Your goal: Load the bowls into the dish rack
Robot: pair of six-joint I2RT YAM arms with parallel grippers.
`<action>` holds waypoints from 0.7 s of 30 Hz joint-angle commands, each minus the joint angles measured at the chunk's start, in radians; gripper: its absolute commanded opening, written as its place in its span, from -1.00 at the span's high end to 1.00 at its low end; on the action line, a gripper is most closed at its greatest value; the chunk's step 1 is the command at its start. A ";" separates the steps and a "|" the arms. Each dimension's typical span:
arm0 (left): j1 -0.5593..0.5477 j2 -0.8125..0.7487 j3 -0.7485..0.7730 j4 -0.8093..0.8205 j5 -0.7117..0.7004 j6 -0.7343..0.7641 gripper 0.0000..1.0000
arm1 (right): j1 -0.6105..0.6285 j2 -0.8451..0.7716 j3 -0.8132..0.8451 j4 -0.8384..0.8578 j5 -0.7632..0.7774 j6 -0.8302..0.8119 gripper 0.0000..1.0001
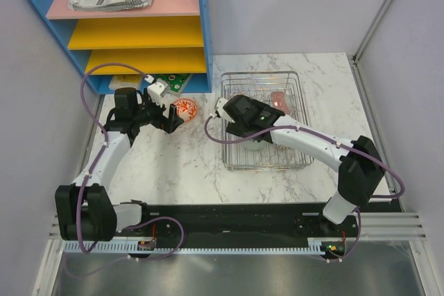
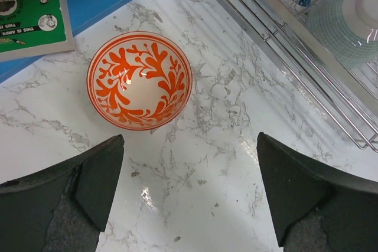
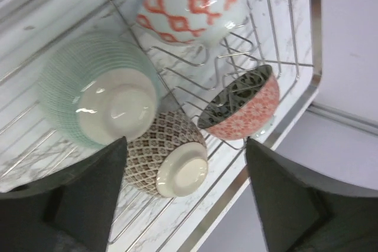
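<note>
An orange-and-white patterned bowl stands upright on the marble table, left of the dish rack. My left gripper is open and empty, just short of this bowl. My right gripper is open and empty over the rack's near left part. In the rack lie a pale green bowl, a beige mesh bowl, a red-and-white bowl and a pink bowl with dark inside.
A blue shelf unit with yellow and pink shelves stands at the back left, close behind the orange bowl. A green card lies at its foot. Grey walls close in the table on the left and right.
</note>
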 commanded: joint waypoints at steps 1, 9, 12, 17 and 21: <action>0.005 0.075 0.037 0.039 0.005 -0.017 -0.99 | -0.053 -0.056 -0.047 0.066 0.086 -0.026 -0.57; 0.005 0.112 0.037 0.054 -0.002 -0.015 -0.99 | -0.101 -0.067 -0.110 0.075 0.034 -0.052 0.84; 0.005 0.092 0.022 0.060 -0.011 -0.014 -0.99 | -0.107 -0.052 -0.128 0.073 -0.007 -0.049 1.00; 0.005 0.074 0.000 0.066 -0.024 -0.009 -0.99 | -0.106 -0.004 -0.162 0.080 -0.056 -0.035 1.00; 0.007 0.068 -0.003 0.068 -0.028 -0.014 -0.99 | -0.107 0.037 -0.169 0.098 -0.101 -0.024 1.00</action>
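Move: The celadon bowl in the rack lies some 11 cm below the right hand, about 3 cm left and 2 cm back; the brown bowl stands 8 cm right and 1 cm ahead, the pink flowered bowl 6 cm right and 13 cm ahead, both about 11 cm lower. From the left hand, the orange bowl is roughly 9 cm ahead, 2 cm right and 11 cm below, the green book 22 cm ahead and 3 cm left. Swinging about 5 cm to its right and a little forward, the empty right hand shuts its wide-open fingers, then sinks about 5 cm, drawing slightly back, towards the space between the celadon and brown bowls. The left hand, fingers still open, dips some 4 cm towards the orange bowl, then eases up about 1 cm. ##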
